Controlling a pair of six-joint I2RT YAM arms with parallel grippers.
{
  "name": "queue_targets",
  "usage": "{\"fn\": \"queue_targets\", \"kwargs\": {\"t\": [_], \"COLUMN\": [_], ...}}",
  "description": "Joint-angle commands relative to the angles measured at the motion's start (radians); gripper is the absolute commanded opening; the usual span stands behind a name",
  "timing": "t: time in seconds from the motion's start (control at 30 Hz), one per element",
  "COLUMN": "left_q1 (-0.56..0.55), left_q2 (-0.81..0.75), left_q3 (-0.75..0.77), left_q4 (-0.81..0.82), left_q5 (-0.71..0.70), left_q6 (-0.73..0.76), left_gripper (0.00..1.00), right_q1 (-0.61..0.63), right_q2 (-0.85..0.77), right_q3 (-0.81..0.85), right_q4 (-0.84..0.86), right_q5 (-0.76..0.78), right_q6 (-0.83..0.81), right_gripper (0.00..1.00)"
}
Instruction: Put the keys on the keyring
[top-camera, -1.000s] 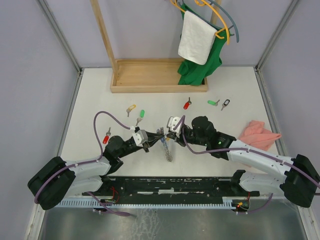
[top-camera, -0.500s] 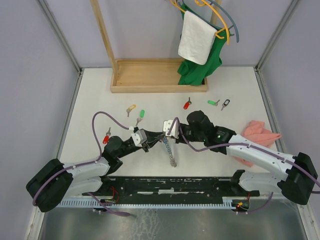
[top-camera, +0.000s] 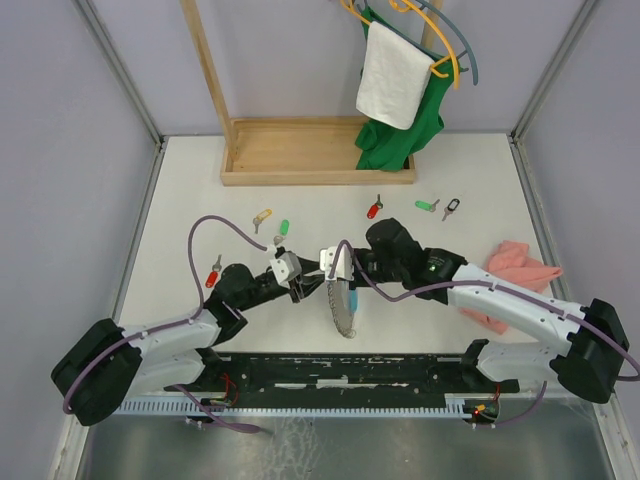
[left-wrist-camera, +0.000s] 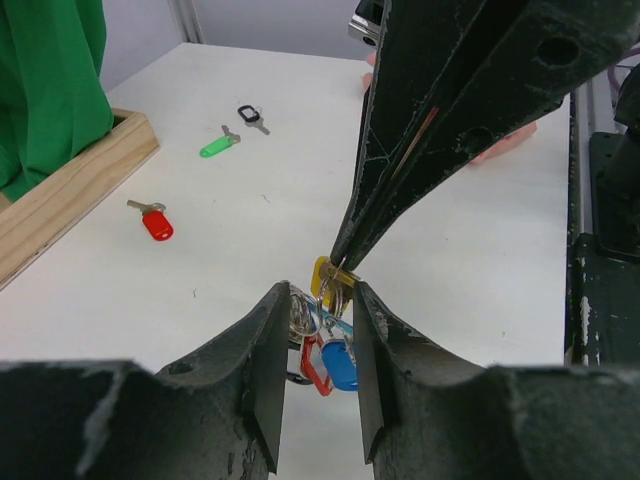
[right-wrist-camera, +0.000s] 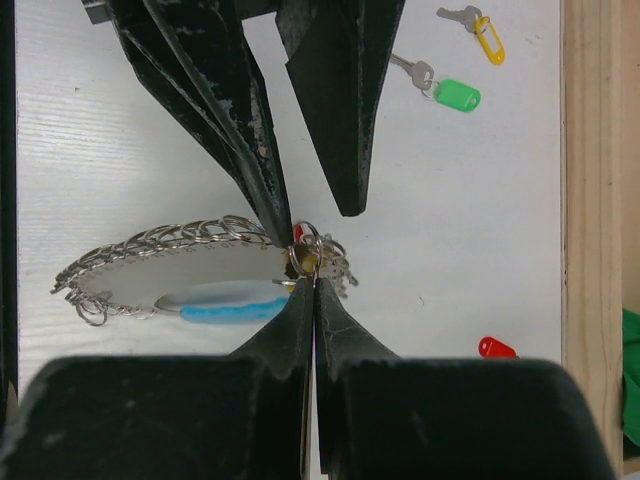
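Note:
The keyring (right-wrist-camera: 160, 246), a grey coil loop with a light-blue tube (right-wrist-camera: 232, 304), hangs from my right gripper (right-wrist-camera: 306, 272), which is shut on a small ring at its key bunch. In the top view the loop (top-camera: 344, 308) dangles below the right gripper (top-camera: 326, 271). My left gripper (left-wrist-camera: 319, 300) is open, its jaws either side of the bunch's yellow (left-wrist-camera: 324, 276), red (left-wrist-camera: 313, 366) and blue (left-wrist-camera: 341, 366) tags. From above, the left gripper (top-camera: 301, 284) sits just left of the right one. Loose keys lie on the table: yellow (top-camera: 262, 216), green (top-camera: 283, 228), red (top-camera: 212, 275).
More loose keys lie further back: red (top-camera: 374, 209), green (top-camera: 427, 206), black (top-camera: 452, 208). A wooden rack base (top-camera: 300, 150) with hanging green cloth (top-camera: 395, 140) and white towel (top-camera: 392, 75) stands behind. A pink cloth (top-camera: 515, 275) lies at the right.
My left gripper has gone from shut to open around the key bunch. The right gripper has turned a little, and the keyring now hangs turned, showing its loop.

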Motion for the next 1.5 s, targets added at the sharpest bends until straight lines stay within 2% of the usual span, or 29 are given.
{"fn": "queue_targets", "kwargs": {"t": [0.0,0.23,0.83,1.03,1.23,1.47], "left_q1": [0.002,0.002,0.008,0.023,0.028,0.03], "left_q2": [0.01,0.039,0.108,0.12,0.127,0.097], "left_q3": [0.069,0.096,0.121,0.134,0.15,0.13], "left_q4": [-0.045,-0.093,-0.076,-0.079,-0.096,-0.083], "left_q5": [0.021,0.05,0.118,0.162,0.182,0.123], "left_q6": [-0.026,-0.022,0.057,0.061,0.055,0.014], "left_gripper": [0.38,0.37,0.36,0.28,0.03,0.03], "right_q1": [0.01,0.011,0.013,0.013,0.014,0.013], "right_q2": [0.004,0.01,-0.001,-0.003,-0.004,-0.044], "right_q3": [0.068,0.079,0.094,0.102,0.107,0.064], "right_q4": [0.002,0.003,-0.036,-0.054,-0.078,-0.108], "right_q5": [0.002,-0.006,-0.043,-0.059,-0.055,0.063], "right_q6": [-0.049,-0.063,-0.106,-0.121,-0.125,-0.091], "right_gripper": [0.01,0.01,0.01,0.01,0.01,0.01]}}
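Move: The left hand, its fingers part-open, has the keyring's upper end about 2 cm to its right, level ahead and some 2 cm below; the right hand already pinches that end at its fingertips. A yellow-tagged key hangs about 4 cm right and 3 cm below the left hand. On the table, some 17 cm lower, the red-tagged key lies about 19 cm ahead and 12 cm right of the left hand, the green-tagged key 13 cm ahead and 9 cm left. Down and to its right, about 2 cm each way, the left hand eases in under the right fingertips with its fingers still part-open, then shuts them on the keyring's metal ring right beside the right hand's pinch. The right hand keeps its closed grip almost in place, turning only some 5 degrees. ##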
